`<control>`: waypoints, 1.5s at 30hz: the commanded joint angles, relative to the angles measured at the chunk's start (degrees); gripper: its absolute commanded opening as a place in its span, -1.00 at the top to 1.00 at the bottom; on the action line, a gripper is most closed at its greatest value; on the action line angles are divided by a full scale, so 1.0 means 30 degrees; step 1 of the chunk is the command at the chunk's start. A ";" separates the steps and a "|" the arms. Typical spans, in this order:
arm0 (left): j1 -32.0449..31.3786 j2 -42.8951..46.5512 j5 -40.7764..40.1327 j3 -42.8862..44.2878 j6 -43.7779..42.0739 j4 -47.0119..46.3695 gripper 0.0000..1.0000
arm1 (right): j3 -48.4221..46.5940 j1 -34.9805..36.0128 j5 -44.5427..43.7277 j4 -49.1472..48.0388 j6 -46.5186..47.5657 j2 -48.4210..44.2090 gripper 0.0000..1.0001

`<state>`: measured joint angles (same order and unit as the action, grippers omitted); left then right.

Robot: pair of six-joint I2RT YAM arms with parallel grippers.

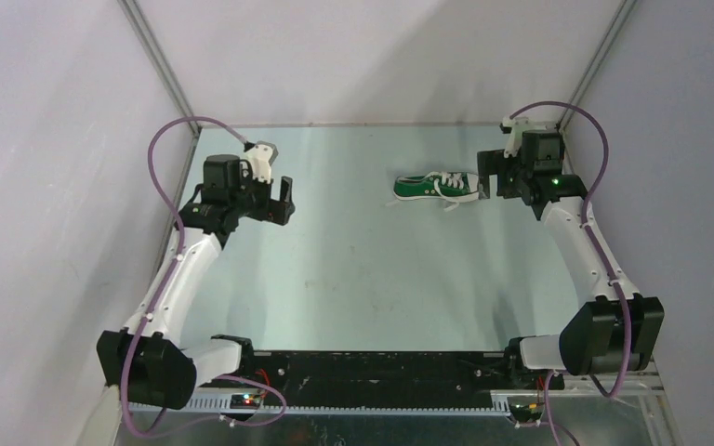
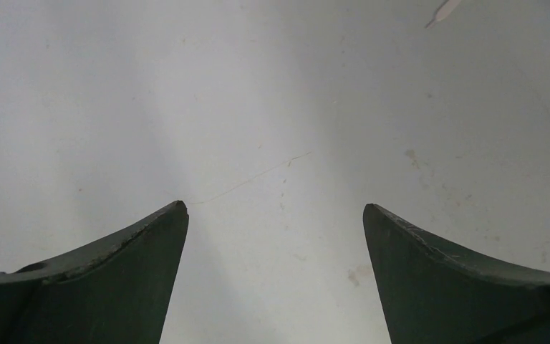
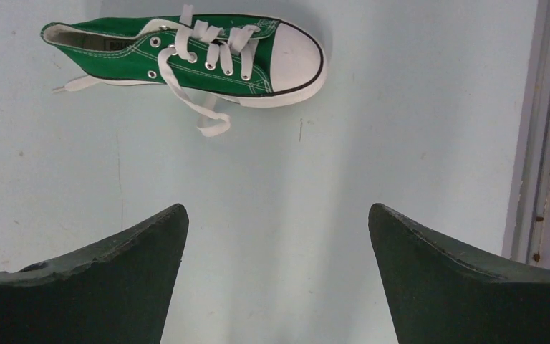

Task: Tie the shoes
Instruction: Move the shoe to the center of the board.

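Note:
A single small green shoe (image 1: 434, 187) with white laces and a white toe cap stands upright at the back of the table, a little right of the middle. The right wrist view has this shoe (image 3: 186, 54) at top left, toe pointing right, its loose white laces (image 3: 204, 115) trailing onto the table. My right gripper (image 1: 486, 184) hovers just right of the toe, open and holding nothing (image 3: 278, 209). My left gripper (image 1: 282, 202) hangs open over bare table at the far left, well away from the shoe. Only a lace tip (image 2: 444, 10) shows in the left wrist view.
Pale walls enclose the table on three sides. A metal frame post (image 3: 548, 129) runs along the table's right edge, close to my right gripper. Faint stains mark the table surface (image 1: 335, 279).

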<state>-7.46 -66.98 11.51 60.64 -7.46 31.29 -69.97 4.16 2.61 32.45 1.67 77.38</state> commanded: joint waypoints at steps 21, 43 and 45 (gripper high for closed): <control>0.0188 0.2272 0.2185 -0.2261 0.0819 -0.1188 -0.98 | -0.3859 0.7674 -0.3697 -0.1620 -0.3190 0.6326 -0.03; 0.0680 0.2413 0.2272 -0.2191 0.0436 -0.0597 -0.98 | -1.1957 0.9353 -0.6464 -0.2920 -0.2891 1.4756 0.07; 0.0720 0.2318 0.2300 -0.2108 0.0444 -0.0631 -0.98 | -1.1840 0.9399 -0.6708 -0.2739 -0.3101 1.4756 0.11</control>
<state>-6.17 -61.06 17.23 53.39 -4.99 29.91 -102.87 31.92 -12.49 24.73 -6.90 121.54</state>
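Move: Nothing is in my fingers. The green shoe lies on its side, heel to my left and toe to my right; its middle is about 15 cm ahead of my right hand, 13 cm left and 17 cm below. Its heel end is some 23 cm left and 15 cm ahead, and a loose lace loop spills out 10 cm ahead and 10 cm left. From my left hand the shoe is about 19 cm ahead and 37 cm right. I swing my right hand fast to the left, some 23 cm in all, sinking about 9 cm and then reaching 12 cm forward to bring the fingertips over the shoe's heel. On the way I close the fingers from wide open to about half and turn the hand a little counter-clockwise. My left hand, empty and open, just eases back about 3 cm. ##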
